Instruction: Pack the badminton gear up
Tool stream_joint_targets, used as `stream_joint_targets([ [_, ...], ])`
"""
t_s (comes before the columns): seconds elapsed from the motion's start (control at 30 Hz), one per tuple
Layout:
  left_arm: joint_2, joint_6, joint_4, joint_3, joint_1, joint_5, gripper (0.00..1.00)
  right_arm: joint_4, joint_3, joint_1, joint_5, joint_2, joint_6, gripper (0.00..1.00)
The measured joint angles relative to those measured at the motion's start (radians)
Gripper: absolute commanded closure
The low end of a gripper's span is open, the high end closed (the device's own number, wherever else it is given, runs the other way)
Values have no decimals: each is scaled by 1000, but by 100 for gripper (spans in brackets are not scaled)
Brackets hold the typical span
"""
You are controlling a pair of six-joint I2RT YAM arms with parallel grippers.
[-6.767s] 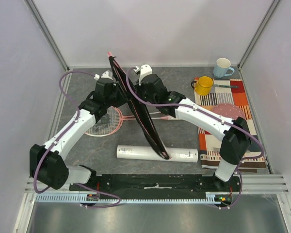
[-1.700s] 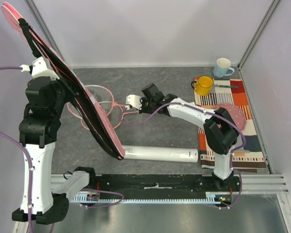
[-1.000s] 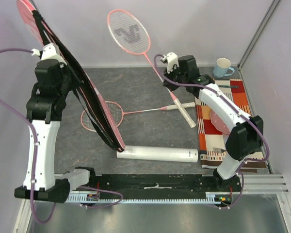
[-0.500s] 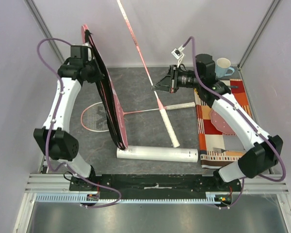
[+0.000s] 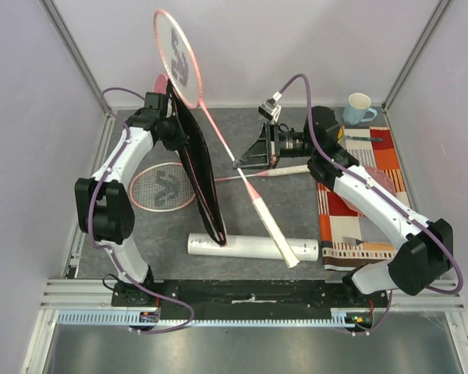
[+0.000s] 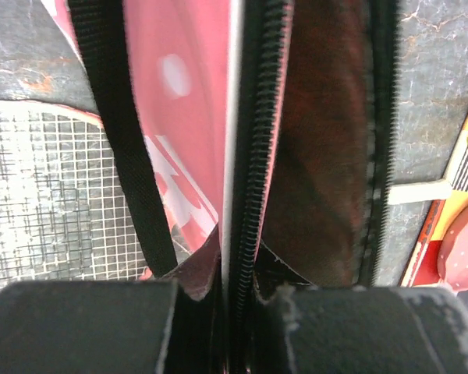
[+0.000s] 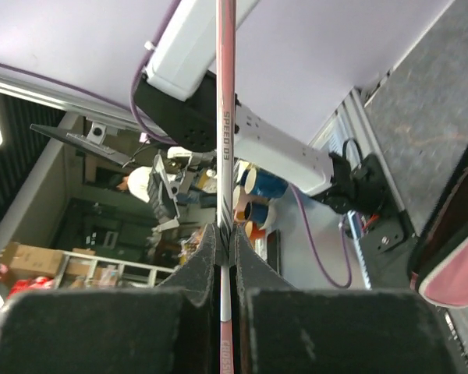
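Note:
The racket bag (image 5: 200,183), black with a pink face, stands on edge, its low end by the long white tube (image 5: 242,246). My left gripper (image 5: 171,131) is shut on the bag's top edge; in the left wrist view the zipper edge (image 6: 253,156) runs between my fingers (image 6: 93,327). My right gripper (image 5: 239,161) is shut on the thin shaft (image 7: 225,117) of a pink-framed racket (image 5: 178,56), held tilted in the air. Its head is up beside the bag's top and its white handle (image 5: 274,232) hangs over the tube. A second racket (image 5: 164,187) lies flat on the table behind the bag.
A striped orange cloth (image 5: 374,175) lies at the right under my right arm. A pale blue cup (image 5: 359,107) stands at the back right corner. Walls close the table on three sides.
My left arm has brought the bag from the far left in toward the middle. My right gripper has swung the lifted racket over, so its head now leans beside the bag's top.

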Motion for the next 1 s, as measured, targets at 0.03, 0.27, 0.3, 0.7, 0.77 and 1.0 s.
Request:
stream_joint_targets([
  [0.03, -7, -11, 43, -39, 0, 11, 98, 6, -17, 8, -6, -1, 10, 100],
  [0.27, -117, -69, 239, -263, 18, 52, 98, -28, -165, 23, -1, -3, 61, 100],
  [0.3, -128, -74, 259, -277, 21, 61, 98, -50, -174, 24, 5, -4, 57, 100],
  [0.7, -170, -101, 355, -330, 42, 96, 98, -164, -134, 74, 35, 23, 5, 100],
  [0.77, -170, -101, 356, -327, 42, 97, 98, -177, -132, 85, 36, 31, -10, 100],
  [1.0, -170, -100, 353, -295, 42, 95, 98, -235, -133, 103, 56, 39, -49, 100],
])
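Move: The open mouth of the bag, where the held racket is going, has its middle about 15 cm ahead of the right hand, 12 cm left and 22 cm below. From the left hand, on the bag's rim, it is some 7 cm back, 5 cm right and 3 cm down. From the right hand, the shuttlecock tube lies 8 cm back, 4 cm right, and the other racket's head 14 cm ahead, 27 cm left, both nearly 40 cm below. The right hand sinks about 10 cm, tilting the gripped racket's head down towards the bag mouth the left hand holds. ##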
